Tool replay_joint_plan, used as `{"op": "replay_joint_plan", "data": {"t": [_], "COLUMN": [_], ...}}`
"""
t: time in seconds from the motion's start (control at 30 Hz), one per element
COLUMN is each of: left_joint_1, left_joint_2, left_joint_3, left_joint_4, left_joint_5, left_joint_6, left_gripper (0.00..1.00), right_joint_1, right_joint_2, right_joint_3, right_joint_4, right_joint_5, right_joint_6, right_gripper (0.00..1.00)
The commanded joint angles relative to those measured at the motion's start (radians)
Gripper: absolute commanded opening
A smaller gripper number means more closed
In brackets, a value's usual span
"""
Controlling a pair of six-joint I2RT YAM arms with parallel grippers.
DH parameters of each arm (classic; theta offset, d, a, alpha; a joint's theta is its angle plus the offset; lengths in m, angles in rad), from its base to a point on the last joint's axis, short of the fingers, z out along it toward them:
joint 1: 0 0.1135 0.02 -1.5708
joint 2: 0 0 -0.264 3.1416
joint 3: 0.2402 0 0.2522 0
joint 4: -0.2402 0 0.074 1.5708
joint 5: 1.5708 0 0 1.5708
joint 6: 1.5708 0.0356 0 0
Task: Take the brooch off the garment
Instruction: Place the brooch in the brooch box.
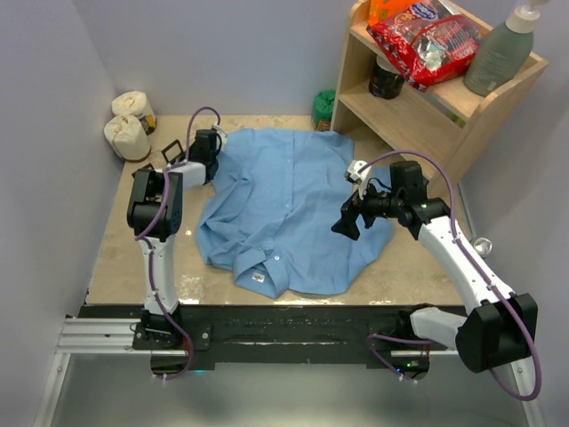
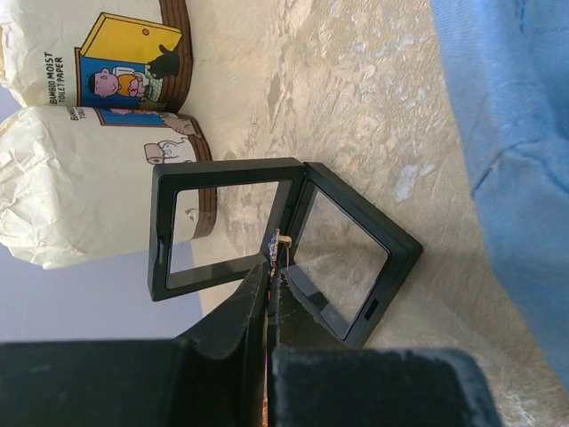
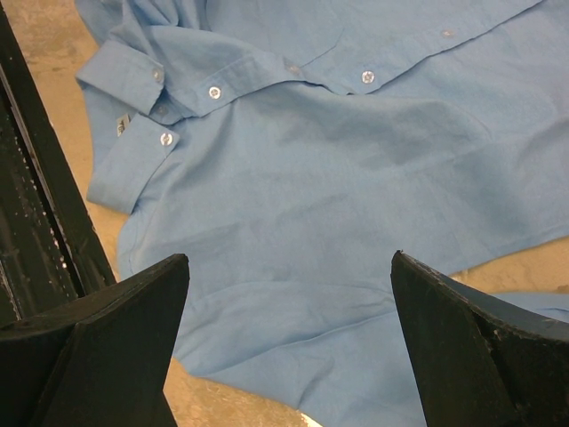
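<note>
The garment (image 1: pixel 293 205), a light-blue button-up shirt, lies spread on the table, collar toward the near edge; it also shows in the right wrist view (image 3: pixel 338 178) and at the edge of the left wrist view (image 2: pixel 524 133). My left gripper (image 2: pixel 271 267) (image 1: pixel 184 157) is off the shirt's far-left corner, shut on the brooch (image 2: pixel 278 242), a small gold piece seen edge-on. It hangs just over the hinge of an open black display box (image 2: pixel 267 236) (image 1: pixel 172 149). My right gripper (image 3: pixel 289 262) (image 1: pixel 345 222) hovers open over the shirt's right side, nothing between its fingers.
Two wrapped toilet-paper rolls (image 1: pixel 129 124) (image 2: pixel 80 178) stand right behind the box at the far left. A wooden shelf (image 1: pixel 427 102) at the far right holds a red snack bag (image 1: pixel 427 40), a bottle (image 1: pixel 502 53) and a dark jar (image 1: pixel 385 78). A green object (image 1: pixel 324 108) sits beside it.
</note>
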Motion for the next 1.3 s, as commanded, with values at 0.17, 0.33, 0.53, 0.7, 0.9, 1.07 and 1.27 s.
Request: {"op": "replay_joint_plan", "data": {"t": [0.17, 0.33, 0.53, 0.7, 0.9, 1.07, 1.27], "left_joint_1": [0.009, 0.009, 0.009, 0.009, 0.013, 0.022, 0.028], "left_joint_2": [0.023, 0.023, 0.005, -0.026, -0.055, -0.064, -0.081], "left_joint_3": [0.054, 0.057, 0.058, 0.076, 0.096, 0.129, 0.149], "left_joint_4": [-0.012, -0.021, -0.063, -0.154, -0.237, -0.282, -0.293], "left_joint_5": [0.026, 0.031, 0.060, 0.122, 0.182, 0.216, 0.241], "left_joint_6": [-0.018, -0.023, -0.044, -0.104, -0.162, -0.218, -0.270], "left_gripper": [0.18, 0.32, 0.42, 0.45, 0.47, 0.47, 0.47], "right_joint_1": [-0.009, -0.011, -0.012, -0.017, -0.015, -0.017, -0.023], "right_joint_2": [-0.023, -0.024, -0.026, -0.024, -0.024, -0.027, -0.029], "right_joint_3": [-0.001, -0.001, -0.001, -0.001, -0.001, -0.001, -0.002], "right_joint_4": [0.019, 0.020, 0.019, 0.019, 0.019, 0.017, 0.017], "right_joint_5": [-0.029, -0.034, -0.037, -0.039, -0.040, -0.043, -0.048], "right_joint_6": [0.009, 0.010, 0.010, 0.010, 0.012, 0.013, 0.015], "right_gripper": [0.99, 0.99, 0.99, 0.99, 0.99, 0.99, 0.99]}}
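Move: The left hand still pinches the brooch close over the open brooch box: the box tray's middle is about 2 cm ahead, 2 cm right and 4 cm below. The lid lies 4 cm beyond the tray and 3 cm left of it; the second box is some 6 cm back and 7 cm left of the hand, and the garment's edge about 10 cm right and 2 cm ahead. From the right hand the tray is roughly 30 cm ahead, 46 cm left and 17 cm below. The left hand opens halfway, releasing the brooch while sinking 2 cm, then slides 2.5 cm right, rolling 15 degrees. ##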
